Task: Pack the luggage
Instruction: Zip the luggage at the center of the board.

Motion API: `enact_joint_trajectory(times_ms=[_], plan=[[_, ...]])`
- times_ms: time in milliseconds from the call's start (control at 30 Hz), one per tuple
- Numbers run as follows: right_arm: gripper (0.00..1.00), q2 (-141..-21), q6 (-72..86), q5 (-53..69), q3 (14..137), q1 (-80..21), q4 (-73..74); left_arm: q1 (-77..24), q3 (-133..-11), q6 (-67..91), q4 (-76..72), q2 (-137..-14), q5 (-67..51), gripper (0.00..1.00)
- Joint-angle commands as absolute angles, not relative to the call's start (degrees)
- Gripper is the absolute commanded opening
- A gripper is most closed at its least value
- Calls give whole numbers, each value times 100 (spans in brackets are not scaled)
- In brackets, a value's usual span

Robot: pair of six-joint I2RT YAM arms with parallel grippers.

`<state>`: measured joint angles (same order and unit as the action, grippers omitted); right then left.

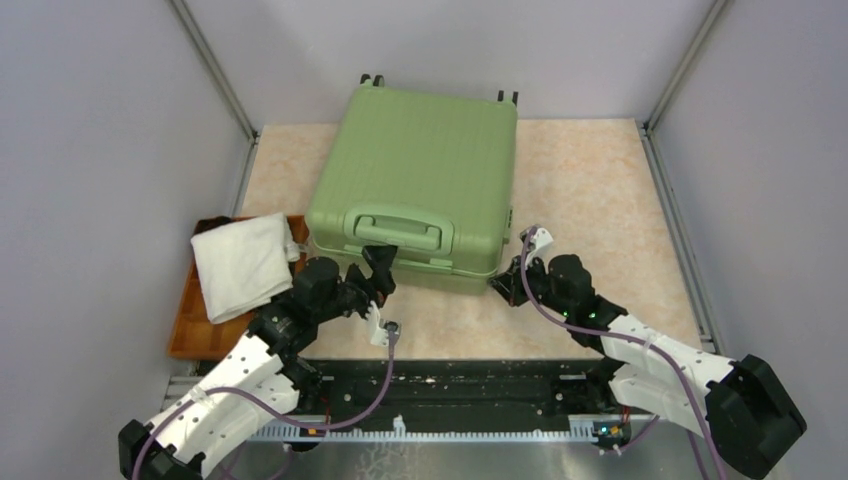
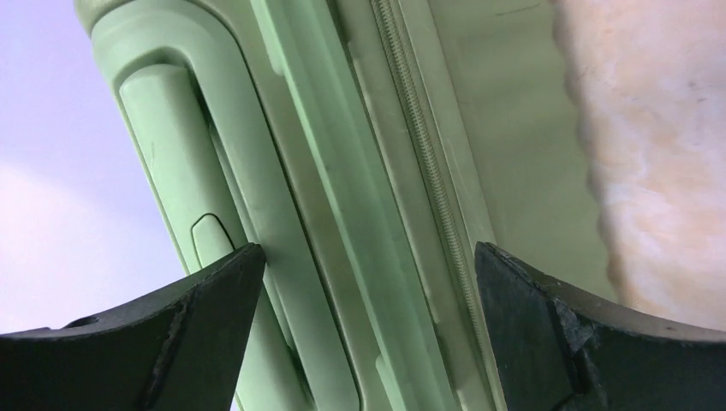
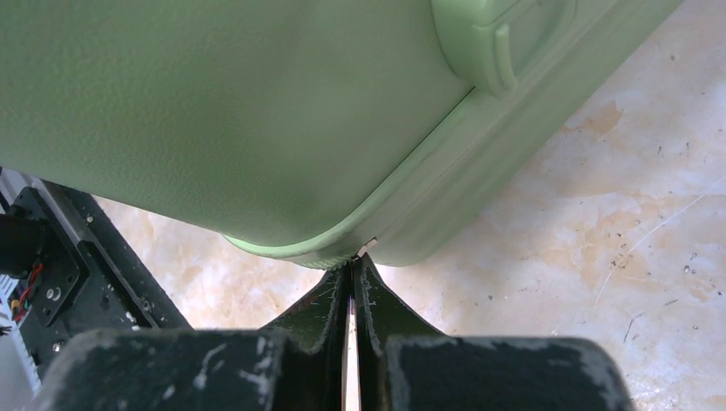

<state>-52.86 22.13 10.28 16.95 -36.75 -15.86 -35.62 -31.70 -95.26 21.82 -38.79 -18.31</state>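
Observation:
The luggage (image 1: 420, 160) lies flat and closed on the table, a light-green ribbed suitcase with its front handle (image 1: 398, 232) facing the arms. My left gripper (image 1: 380, 268) is open against that front side. In the left wrist view (image 2: 368, 250) its fingers straddle the shell (image 2: 325, 171), one by the handle (image 2: 171, 171), the other past the zipper line (image 2: 419, 145), with nothing held. My right gripper (image 1: 503, 283) is at the front right corner. The right wrist view shows it (image 3: 353, 261) shut on a small pale zipper pull (image 3: 366, 247) at the seam of the luggage (image 3: 214, 111).
An orange tray (image 1: 185, 320) at the left holds a folded white towel (image 1: 240, 262). A black rail (image 1: 450, 385) runs along the near edge between the arm bases. Grey walls with metal posts close in the table on three sides.

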Motion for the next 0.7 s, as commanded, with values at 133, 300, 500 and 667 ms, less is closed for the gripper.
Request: enact_joint_trajectory(times_ms=[133,300,500,667], plan=[[0,-5190,2385,1091,1899,-3759,-1975,-3570,-1747,-11360,-1350,-3249,-2462,99],[0,-5192,2435,1063,1846,-3759,-2003,-3580,-1758,-11572,-1019,-3024,-2728,85],[0,-5186,2452,1050,1828,-3760,-1995,-3588,-1984,-11278,205,-2759,-2840,65],[0,-5186,2453,1036,1822,-3758,-1978,-3586,-2114,-10713,61,-3014,-2560,61]])
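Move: The luggage's carry handle is in front of my left hand, its middle about 5 cm ahead, 2 cm to the right and at about the same height or 1 cm above. The green strip under it lies roughly 4 cm ahead, 2 cm right and 3 cm down; the zipper line runs some 4 cm ahead, 2 cm right and 6 cm down. From my right hand, the handle is about 6 cm ahead, 16 cm left and 8 cm up. I tip my left hand's fingers up by some 25 degrees in front of the luggage and swing them a little clockwise. The hand first slides about 2 cm right, then rises 2 to 3 cm and backs off a little, its wide-open fingers narrowing to about two thirds, with the handle now between them in its view. My right hand stays still, closed on the zipper pull at the near right corner. ##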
